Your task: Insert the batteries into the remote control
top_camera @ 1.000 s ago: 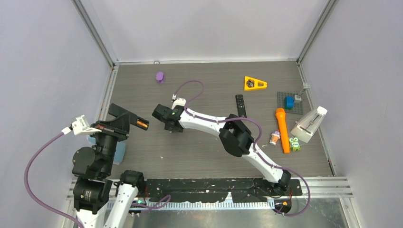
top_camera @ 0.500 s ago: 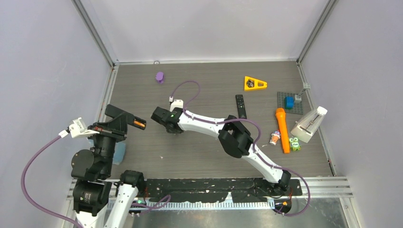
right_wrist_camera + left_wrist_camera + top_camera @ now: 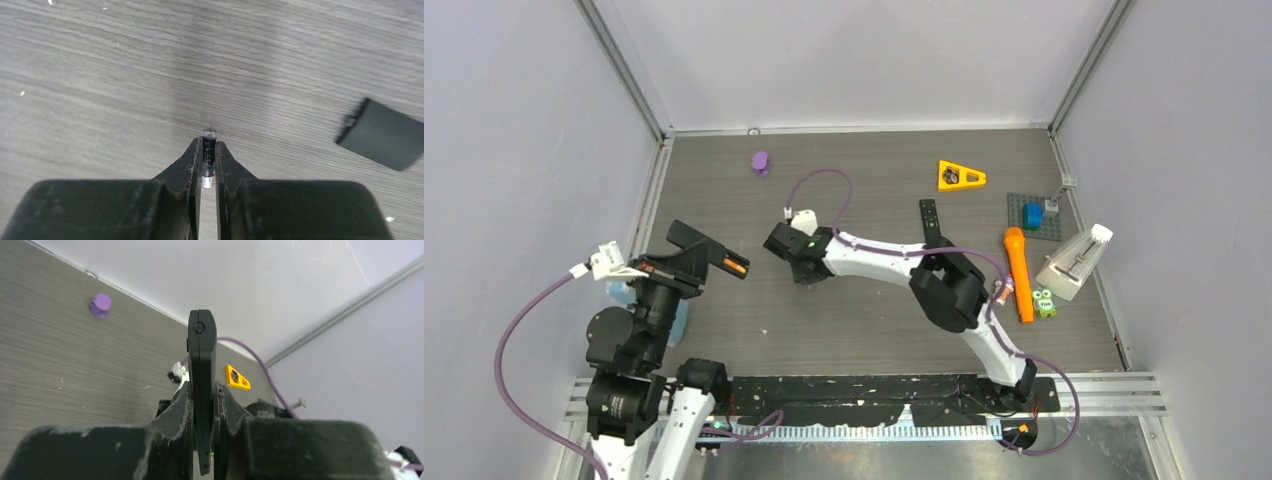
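My left gripper [image 3: 204, 390] is shut on a black remote control [image 3: 201, 350], which stands edge-on between the fingers. From above, that remote [image 3: 699, 247] is held over the table's left side, with an orange battery [image 3: 736, 268] showing at its far end. My right gripper [image 3: 209, 146] is shut on a dark grey battery [image 3: 209, 135] whose metal tip sticks out past the fingertips. In the top view the right gripper [image 3: 796, 256] is just right of the held remote. A second black remote [image 3: 931, 222] lies flat further right.
A black flat piece [image 3: 382, 140] lies on the table right of the right gripper. Also here are a purple knob [image 3: 761, 161], an orange wedge [image 3: 960, 176], a grey plate [image 3: 1049, 228] carrying a blue brick, a long orange stick [image 3: 1018, 272], small toys [image 3: 1045, 300] and a white block [image 3: 1074, 262].
The right gripper's jaws have closed on the dark battery and it has shifted a little to the right. The left arm has carried the remote slightly right.
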`<state>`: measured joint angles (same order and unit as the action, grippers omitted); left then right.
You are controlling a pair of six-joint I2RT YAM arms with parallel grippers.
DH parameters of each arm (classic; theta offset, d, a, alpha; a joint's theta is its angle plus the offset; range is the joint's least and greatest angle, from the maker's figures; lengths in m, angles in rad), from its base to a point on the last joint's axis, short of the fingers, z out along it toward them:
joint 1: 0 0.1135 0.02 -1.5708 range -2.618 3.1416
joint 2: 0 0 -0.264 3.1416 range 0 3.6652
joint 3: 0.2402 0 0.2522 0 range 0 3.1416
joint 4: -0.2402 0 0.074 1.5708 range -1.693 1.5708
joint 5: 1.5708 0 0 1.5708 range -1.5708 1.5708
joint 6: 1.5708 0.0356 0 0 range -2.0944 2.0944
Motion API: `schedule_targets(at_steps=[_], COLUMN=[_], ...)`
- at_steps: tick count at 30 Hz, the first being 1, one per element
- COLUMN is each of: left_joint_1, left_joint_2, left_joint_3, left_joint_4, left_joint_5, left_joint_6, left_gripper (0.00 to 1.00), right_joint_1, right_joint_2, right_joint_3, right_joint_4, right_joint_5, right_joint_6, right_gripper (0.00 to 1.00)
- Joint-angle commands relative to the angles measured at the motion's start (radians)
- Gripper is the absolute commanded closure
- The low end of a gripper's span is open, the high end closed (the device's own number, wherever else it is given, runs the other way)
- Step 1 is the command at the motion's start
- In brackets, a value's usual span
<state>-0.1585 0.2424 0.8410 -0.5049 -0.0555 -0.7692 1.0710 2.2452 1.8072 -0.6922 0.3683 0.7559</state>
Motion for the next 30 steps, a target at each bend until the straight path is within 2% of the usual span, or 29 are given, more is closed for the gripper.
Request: schedule_targets(at_steps=[1,5,9,11,13,15,17,22,26,30], left_joint_1=[0.005,0.005,0.005,0.005,0.004,0.002,0.001,-0.022,-0.027,-0.028], left_joint_2=[0.031,0.083,0.16,0.219,0.276,0.325,0.376,0.471,0.507,0.519], left_joint_3=[-0.028,-0.072,-0.123,-0.171,-0.252,-0.331,-0.364,-0.365,-0.391,-0.417], left_joint_4=[0.085,0.175,0.302,0.42,0.623,0.836,0.963,1.035,1.098,1.124], left_joint_5=[0.176,0.335,0.502,0.607,0.671,0.688,0.701,0.703,0.701,0.702], left_joint_6=[-0.037,-0.083,-0.184,-0.3,-0.46,-0.566,-0.609,-0.608,-0.654,-0.687], left_gripper=[1.0,1.0,1.0,1.0,1.0,1.0,1.0,1.0,1.0,1.0], right_joint_1=[-0.061,-0.131,-0.177,-0.182,-0.183,-0.181,-0.174,-0.119,-0.08,-0.068], right_joint_2=[-0.24,-0.435,-0.627,-0.735,-0.789,-0.817,-0.828,-0.841,-0.776,-0.727], right_joint_3=[-0.118,-0.281,-0.361,-0.352,-0.328,-0.295,-0.254,-0.169,-0.08,-0.031], right_joint_4=[0.14,0.229,0.223,0.167,0.113,0.067,0.013,-0.072,-0.189,-0.219], right_joint_5=[-0.093,-0.24,-0.411,-0.434,-0.457,-0.518,-0.554,-0.612,-0.575,-0.541], right_joint_6=[-0.188,-0.308,-0.444,-0.497,-0.516,-0.516,-0.509,-0.539,-0.581,-0.61], right_gripper=[0.95,0.95,0.95,0.95,0.95,0.95,0.95,0.94,0.94,0.94])
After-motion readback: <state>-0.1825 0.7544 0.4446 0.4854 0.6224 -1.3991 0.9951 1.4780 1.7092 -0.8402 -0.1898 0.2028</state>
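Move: My right fingers already hold the black battery. The empty slot in the remote's open compartment lies about 32 cm above them, 12 cm back and 6 cm to the left, with the orange battery seated on its near side. The battery cover lies on the table some 12 cm right and 3 cm ahead of my right hand. From my left hand, which grips the remote, the black battery is about 32 cm below, 12 cm right and 9 cm ahead. I lift the black battery steeply off the table by nearly 30 cm, swinging right, then draw back about level towards the remote's compartment, my right hand turning some 40 degrees counter-clockwise. My left hand carries the remote to meet it, rightward with some forward, dipping then rising slightly, and swings it clockwise about as much. Both grips stay shut. ##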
